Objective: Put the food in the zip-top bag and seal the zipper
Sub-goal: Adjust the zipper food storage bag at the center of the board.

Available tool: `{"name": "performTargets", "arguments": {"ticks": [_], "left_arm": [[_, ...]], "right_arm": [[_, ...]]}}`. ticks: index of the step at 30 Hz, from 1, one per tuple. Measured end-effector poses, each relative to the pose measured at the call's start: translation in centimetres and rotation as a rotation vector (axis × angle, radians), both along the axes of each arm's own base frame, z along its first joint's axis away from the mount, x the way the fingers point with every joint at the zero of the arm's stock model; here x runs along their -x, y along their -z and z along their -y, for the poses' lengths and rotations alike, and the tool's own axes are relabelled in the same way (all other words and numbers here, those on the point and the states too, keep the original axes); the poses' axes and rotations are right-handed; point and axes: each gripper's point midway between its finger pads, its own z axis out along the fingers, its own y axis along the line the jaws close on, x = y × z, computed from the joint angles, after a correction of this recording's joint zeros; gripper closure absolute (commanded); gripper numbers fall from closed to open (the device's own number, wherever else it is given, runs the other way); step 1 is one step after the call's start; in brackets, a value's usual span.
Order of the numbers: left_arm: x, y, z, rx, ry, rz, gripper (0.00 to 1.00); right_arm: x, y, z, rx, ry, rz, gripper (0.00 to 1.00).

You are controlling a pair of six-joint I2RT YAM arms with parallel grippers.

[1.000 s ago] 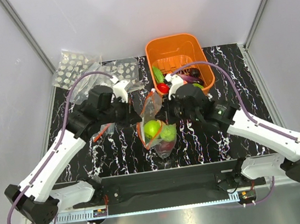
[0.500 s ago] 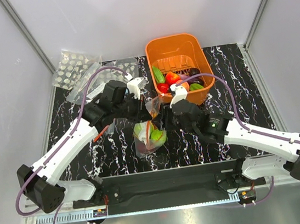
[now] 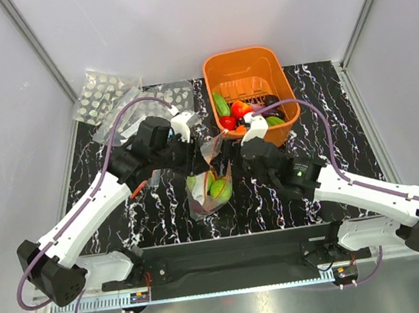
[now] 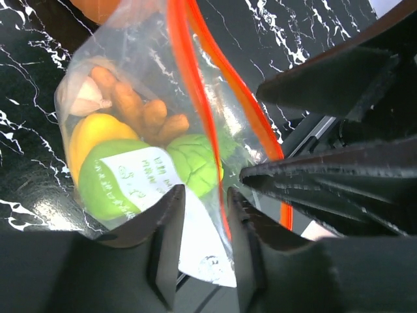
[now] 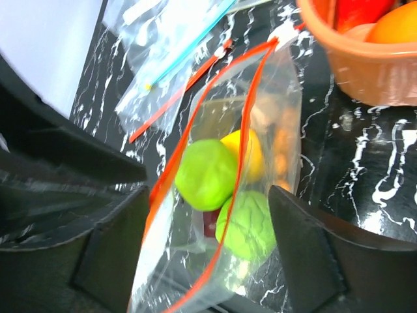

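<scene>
The clear zip-top bag [image 3: 208, 190] stands slumped on the black marbled table [image 3: 327, 110], mouth up, between both grippers. Its red-orange zipper [image 4: 189, 85] gapes apart in the right wrist view [image 5: 244, 130]. Inside lies food: green apples [image 5: 205, 173], a yellow piece [image 4: 88, 134] and orange pieces [image 4: 140, 111]. My left gripper [image 4: 203, 215] is open, and the bag's rim with the zip strip passes loosely between its fingers. My right gripper [image 5: 210, 202] is wide open just above the bag, touching nothing. More food [image 3: 240, 108] lies in the orange basket [image 3: 217, 64].
The basket stands at the back, right of centre, close behind my right gripper [image 3: 228, 152]. Spotted bags [image 3: 105, 93] lie at the back left. A bag with a blue strip [image 5: 172, 55] and another with a red strip [image 5: 169, 104] lie left of the clear bag.
Both grippers were shut on the bag's mouth, holding it stretched. They have opened, the right one first. The bag sank and shifted slightly to the left.
</scene>
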Motion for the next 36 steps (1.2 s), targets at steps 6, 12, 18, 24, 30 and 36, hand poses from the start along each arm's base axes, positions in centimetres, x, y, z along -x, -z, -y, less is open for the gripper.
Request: {"name": "performTargets", "arguments": {"ticks": [6,12,18,24,30,36], "left_arm": [[0.6,-0.1,-0.5,0.006,0.0,0.012,0.5],[1.0,-1.3,-1.0,0.029,-0.001,0.048,0.47],[1.2,-1.7,-1.2,0.035,0.0,0.067,0.45],[1.3,-1.8,-1.1,0.035,0.004,0.069,0.42],[3.3,-1.5,0.4,0.006,0.075,0.093,0.28],[4.7,-1.2,1.5,-0.029,0.114,0.131,0.2]], "right_arm": [[-0.6,0.0,0.9,0.004,0.067,0.003,0.16],[-1.1,-0.8,0.7,0.011,0.091,-0.007,0.17],[-1.6,0.0,0.1,0.077,0.12,-0.07,0.17],[-0.3,1.9,2.5,0.135,0.15,-0.121,0.49],[0.3,1.3,3.5,0.124,0.15,-0.117,0.83],[-0.1,1.3,2.7,0.133,0.136,-0.115,0.97]]}}
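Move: The orange zipper passes between my open right fingers; the stretch to grip is about 2 cm left, 1 cm ahead and 1 cm below that hand. The orange basket's middle is some 19 cm ahead, 10 cm right and 8 cm lower. The zipper's near end lies roughly 5 cm back, 2 cm right and 1 cm below my left hand, with the bagged food about 9 cm below that hand, 3 cm right, about level fore and aft. My right hand eases forward a little, then draws right and dips, ending about 3 cm to the right, as its wide-open fingers shut and pinch a lip of the zipper. Meanwhile my left hand, already loosened, rises nearly 2 cm and backs off, pauses, then travels back along the zipper towards its near end, about 5 cm in all, opening wide and turning slightly clockwise. ##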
